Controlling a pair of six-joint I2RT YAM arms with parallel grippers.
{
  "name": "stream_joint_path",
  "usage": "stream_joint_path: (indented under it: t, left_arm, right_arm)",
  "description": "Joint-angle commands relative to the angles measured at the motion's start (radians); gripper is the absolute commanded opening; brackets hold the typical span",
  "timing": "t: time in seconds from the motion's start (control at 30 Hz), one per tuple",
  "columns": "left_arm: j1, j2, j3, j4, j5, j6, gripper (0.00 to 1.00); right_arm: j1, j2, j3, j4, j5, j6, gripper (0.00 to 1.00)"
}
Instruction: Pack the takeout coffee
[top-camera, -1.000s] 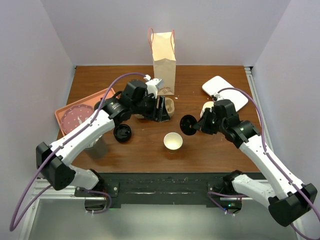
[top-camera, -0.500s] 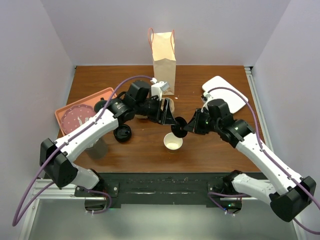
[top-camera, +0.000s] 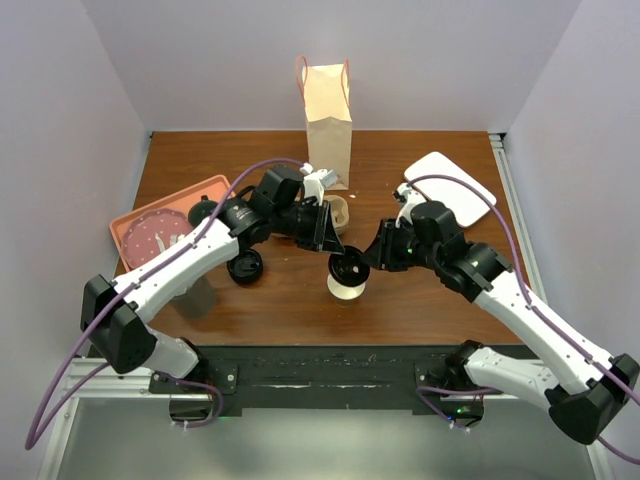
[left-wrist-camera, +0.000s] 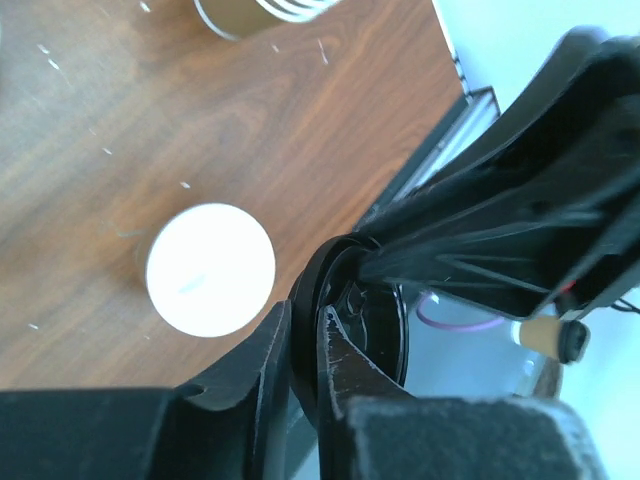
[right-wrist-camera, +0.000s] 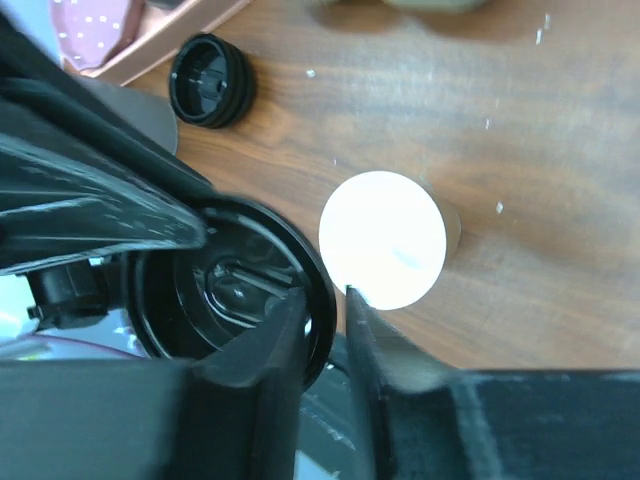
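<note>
The takeout coffee's cream paper cup stands open and lidless at the table's middle front, its white inside also plain in the wrist views. A round black sip lid hangs just above it, tilted on edge. My left gripper comes from the left and is shut on the lid's rim. From the right, my right gripper straddles the opposite rim, its jaws slightly open with a gap beside the rim.
A second loose black lid lies left of the cup. Behind stand a paper bag and a stack of lidless cups. A pink tray sits far left, a white board at the back right.
My right gripper carried the lid leftward over the cup. My left gripper came in and closed on its rim, and the right jaws have loosened.
</note>
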Motion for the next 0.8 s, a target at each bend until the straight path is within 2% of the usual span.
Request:
stream_joint_path:
  t: [0.0,0.07,0.17,0.23,0.27,0.37,0.5,0.6,0.63,0.67,0.77]
  left_arm:
    - [-0.004,-0.027,0.048,-0.076,0.061,-0.07,0.1]
    - [0.005,-0.003,0.086,-0.166,0.053,-0.084,0.1]
    - [0.019,0.033,0.143,-0.292,0.033,-0.087,0.1]
    - [0.034,0.043,0.18,-0.336,0.03,-0.098,0.09]
    - [0.048,0.051,0.194,-0.363,0.03,-0.101,0.09]
    - [0.079,0.062,0.241,-0.394,0.041,-0.121,0.1]
    - [0.111,0.063,0.251,-0.368,0.11,-0.179,0.11]
    - [0.125,0.051,0.234,-0.316,0.162,-0.24,0.11]
    - [0.128,0.047,0.217,-0.279,0.192,-0.259,0.11]
    - [0.129,0.039,0.209,-0.259,0.206,-0.277,0.11]
    - [0.131,0.027,0.182,-0.193,0.255,-0.346,0.11]
  right_arm:
    - [0.0,-0.047,0.079,0.045,-0.009,-0.189,0.39]
    - [0.005,-0.081,0.102,0.06,-0.055,-0.312,0.49]
    - [0.07,-0.171,0.091,0.143,-0.045,-0.501,0.55]
    - [0.103,-0.208,0.086,0.172,-0.064,-0.599,0.56]
    - [0.141,-0.228,0.088,0.187,-0.08,-0.711,0.56]
    - [0.218,-0.261,0.077,0.208,-0.08,-0.854,0.56]
    - [0.296,-0.229,0.085,0.162,-0.065,-0.96,0.58]
    - [0.403,-0.184,0.095,0.139,0.018,-1.014,0.58]
    - [0.44,-0.179,0.092,0.145,0.123,-1.026,0.59]
    - [0.519,-0.175,0.089,0.163,0.179,-1.064,0.59]
    - [0.655,-0.129,0.092,0.172,0.386,-1.138,0.61]
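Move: Both hands are at the upright black lid over the open cup, the left pinching it. From the right hand, the lid's middle is about 4 cm left and 2 back, nearly level; the cup is 5 left, 3 back and 12 below, the cup stack about 11 right, 9 ahead and 9 below. From the left hand, the cup is some 6 cm back, 2 right and 13 below; the carrier 15 ahead, 7 left. Right hand opens off the lid, rises about 12 cm turning and backing, then dips leftward; left keeps hold. ##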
